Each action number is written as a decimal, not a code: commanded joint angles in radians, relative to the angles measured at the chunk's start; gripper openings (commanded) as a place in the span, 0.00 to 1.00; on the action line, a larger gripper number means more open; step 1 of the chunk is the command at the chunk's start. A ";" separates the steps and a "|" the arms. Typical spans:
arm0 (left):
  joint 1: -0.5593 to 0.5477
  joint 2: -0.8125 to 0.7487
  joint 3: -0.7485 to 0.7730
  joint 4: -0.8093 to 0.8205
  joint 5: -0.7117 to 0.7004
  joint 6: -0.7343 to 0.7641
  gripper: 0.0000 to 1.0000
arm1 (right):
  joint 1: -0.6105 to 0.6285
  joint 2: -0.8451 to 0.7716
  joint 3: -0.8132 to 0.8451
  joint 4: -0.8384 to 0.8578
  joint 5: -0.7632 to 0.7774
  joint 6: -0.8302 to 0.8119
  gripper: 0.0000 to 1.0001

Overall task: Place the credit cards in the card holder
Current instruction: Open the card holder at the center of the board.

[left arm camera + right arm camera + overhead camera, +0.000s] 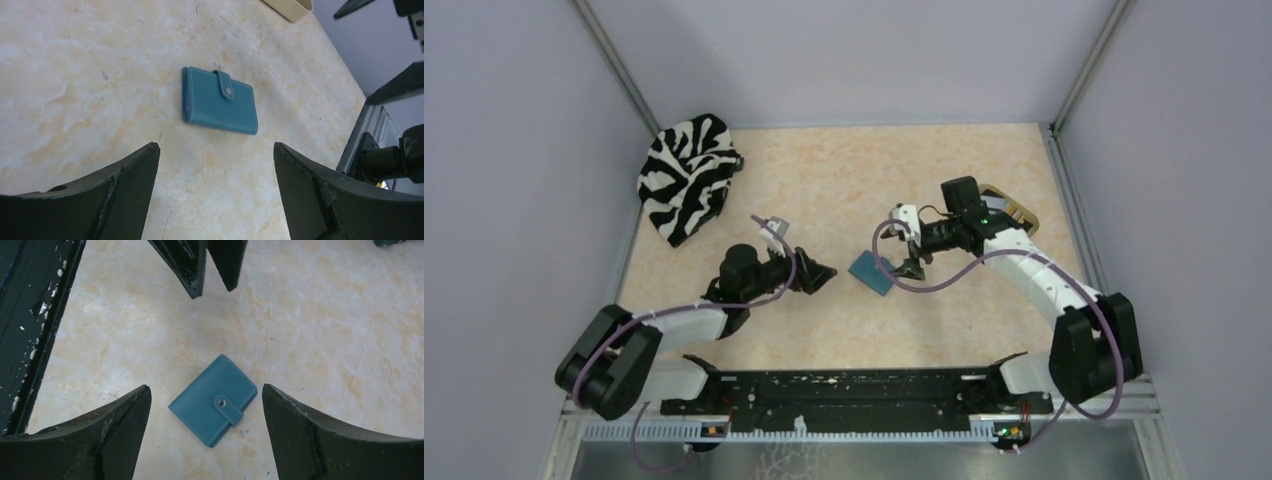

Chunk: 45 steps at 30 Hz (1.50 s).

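Note:
The card holder (pixel 872 272) is a teal wallet lying flat on the table, folded closed with its snap tab fastened. In the left wrist view the card holder (pixel 220 102) lies ahead of my left gripper (pixel 216 150), whose jaws stand wide apart over bare table. In the right wrist view my right gripper (pixel 206 387) hangs open above the card holder (pixel 212 400) without touching it. From above, the left gripper (pixel 819 275) is just left of the wallet and the right gripper (pixel 911 262) just right of it. The credit cards are in the tray at the back right.
A zebra-striped cloth (pixel 686 175) is bunched at the back left corner. A beige tray (pixel 1014 212) sits at the back right, partly behind the right arm, and its rim (pixel 295 7) shows in the left wrist view. Grey walls enclose the table.

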<state>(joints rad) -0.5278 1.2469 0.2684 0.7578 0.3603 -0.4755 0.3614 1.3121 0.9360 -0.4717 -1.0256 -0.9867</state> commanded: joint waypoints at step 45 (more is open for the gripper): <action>-0.012 0.604 0.480 0.035 0.142 0.000 0.21 | 0.188 0.621 0.338 -0.300 0.494 -0.425 0.38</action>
<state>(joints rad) -0.5331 1.8282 0.7166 0.7914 0.4625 -0.4786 0.5350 1.8839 1.2640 -0.7506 -0.6022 -1.4090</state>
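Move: The card holder lies closed on the board about 4 cm ahead of the left hand, some 12 cm to its right and 8 cm below. From the right hand the holder's middle is roughly 2 cm ahead, 4 cm to the left and 15 cm down. Its snap strap, on the holder's forward-right edge, is about 4 cm ahead of the right hand and 2 cm to its left. The card tray stands some 18 cm ahead of the right hand and 29 cm to its right. The right hand comes down about 14 cm onto the holder's snap strap, shifting some 5 cm forward early in the descent while its fingers tip some 30 degrees more steeply down and half close, until the two tips straddle the strap on either side of the snap button. Meanwhile the left hand goes diagonally forward and to the right, about 8 and 7 cm, first rising a little and then sinking below its starting height, and nearly shuts its fingers as they come close over the holder's left end, where contact can't be seen. ##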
